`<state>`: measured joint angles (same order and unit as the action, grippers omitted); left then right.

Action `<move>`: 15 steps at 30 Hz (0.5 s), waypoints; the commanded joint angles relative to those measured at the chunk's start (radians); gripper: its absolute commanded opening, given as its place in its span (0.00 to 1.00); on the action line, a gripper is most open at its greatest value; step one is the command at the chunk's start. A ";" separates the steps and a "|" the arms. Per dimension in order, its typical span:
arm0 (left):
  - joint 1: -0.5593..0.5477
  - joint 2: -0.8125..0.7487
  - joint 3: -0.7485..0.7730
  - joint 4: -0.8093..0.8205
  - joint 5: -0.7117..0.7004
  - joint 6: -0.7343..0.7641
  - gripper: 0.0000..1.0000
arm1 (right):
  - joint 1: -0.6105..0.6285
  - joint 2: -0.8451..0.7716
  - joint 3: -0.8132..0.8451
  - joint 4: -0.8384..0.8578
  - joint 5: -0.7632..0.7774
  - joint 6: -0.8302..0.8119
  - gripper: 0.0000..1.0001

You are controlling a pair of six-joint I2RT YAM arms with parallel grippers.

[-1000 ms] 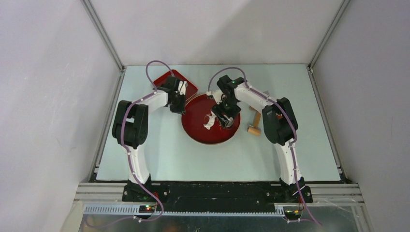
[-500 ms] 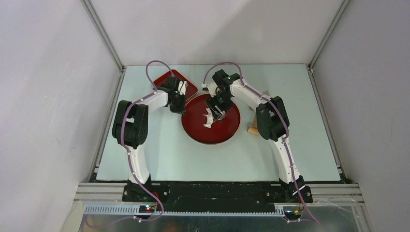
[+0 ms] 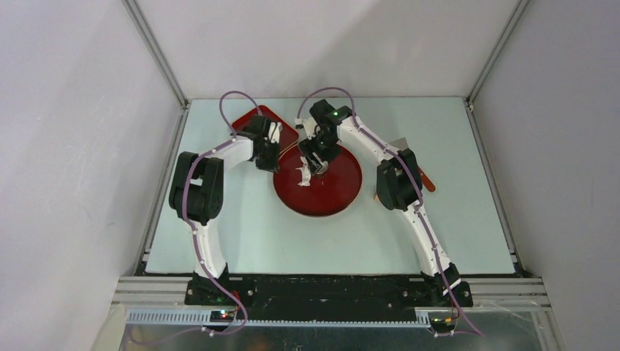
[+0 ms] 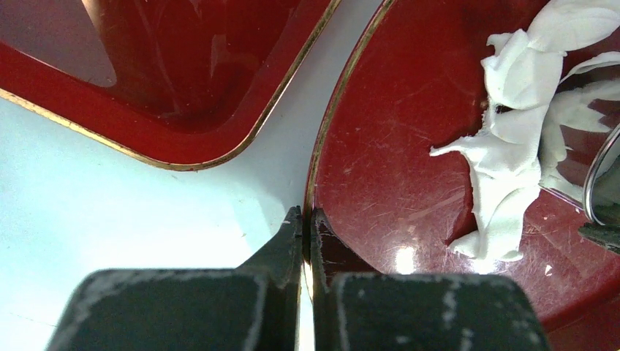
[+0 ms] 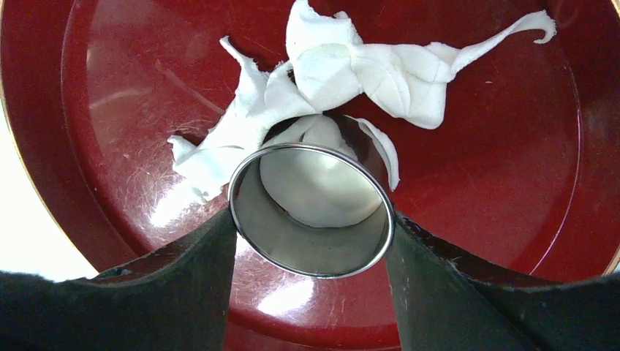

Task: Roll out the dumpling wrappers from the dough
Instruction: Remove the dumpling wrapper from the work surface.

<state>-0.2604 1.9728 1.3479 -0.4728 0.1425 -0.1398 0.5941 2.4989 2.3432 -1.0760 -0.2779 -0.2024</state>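
Note:
A round red plate point(image 3: 329, 194) lies mid-table. My left gripper point(image 3: 272, 164) is shut on its gold-edged left rim point(image 4: 343, 95), the fingertips point(image 4: 307, 216) pinching it. My right gripper point(image 3: 316, 162) hangs over the plate's back left, shut on a shiny metal ring cutter point(image 5: 314, 245). Inside the ring shows a round white dough disc point(image 5: 314, 194), a dumpling wrapper. Ragged white leftover dough point(image 5: 365, 69) lies crumpled against the ring's far side and appears in the left wrist view as a torn strip point(image 4: 512, 168).
A square red tray point(image 3: 284, 128) sits behind the left gripper, its corner point(image 4: 183, 110) close to the plate. A wooden-handled tool point(image 3: 426, 179) lies right of the plate, mostly hidden behind the right arm. Pale table point(image 3: 256, 234) lies in front.
The right arm has swung left and back across the plate with the ring cutter, and the leftover dough has shifted left with it. The left arm has not moved.

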 commanded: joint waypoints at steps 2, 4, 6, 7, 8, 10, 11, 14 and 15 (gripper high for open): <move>-0.005 -0.051 -0.010 0.006 0.007 0.014 0.00 | -0.027 -0.104 -0.005 -0.022 -0.008 -0.001 0.23; -0.005 -0.050 -0.009 0.006 0.007 0.014 0.00 | -0.042 -0.166 -0.069 -0.025 -0.006 -0.019 0.23; -0.005 -0.051 -0.010 0.005 0.008 0.014 0.00 | -0.057 -0.219 -0.134 -0.018 -0.002 -0.030 0.23; -0.005 -0.051 -0.009 0.005 0.006 0.014 0.00 | -0.063 -0.249 -0.157 -0.010 -0.002 -0.030 0.23; -0.005 -0.051 -0.009 0.005 0.006 0.014 0.00 | -0.073 -0.262 -0.207 0.013 -0.004 -0.029 0.23; -0.005 -0.050 -0.009 0.005 0.006 0.014 0.00 | -0.085 -0.286 -0.268 0.053 -0.007 -0.023 0.24; -0.006 -0.051 -0.009 0.005 0.006 0.014 0.00 | -0.090 -0.286 -0.288 0.060 -0.009 -0.021 0.24; -0.005 -0.049 -0.009 0.005 0.006 0.014 0.00 | -0.091 -0.253 -0.297 0.072 -0.029 -0.012 0.26; -0.007 -0.049 -0.010 0.005 0.005 0.014 0.00 | -0.091 -0.246 -0.299 0.079 -0.035 -0.005 0.26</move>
<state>-0.2607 1.9724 1.3479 -0.4728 0.1432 -0.1398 0.4969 2.2505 2.0659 -1.0538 -0.2790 -0.2153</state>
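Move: My right hand holds the round metal cutter with the dough wrapper inside. The bare right half of the red plate is centred about 7 cm to its right, 2 cm back and 4 cm below. The dough scrap lies some 4 cm left, 1 cm ahead and 4 cm below, and the red tray about 15 cm left, 13 cm ahead and 3 cm below. From my left hand, at the plate's left rim, that bare half lies roughly 19 cm right, 1 cm back and 1 cm below. I draw the cutter away from the dough scrap, about 6 cm to the right across the plate, and lift it some 4 cm as it goes. My right fingers keep their hold on the cutter's rim and the wrist barely turns, while my left hand stays still, its closed fingertips on the plate's left rim. ##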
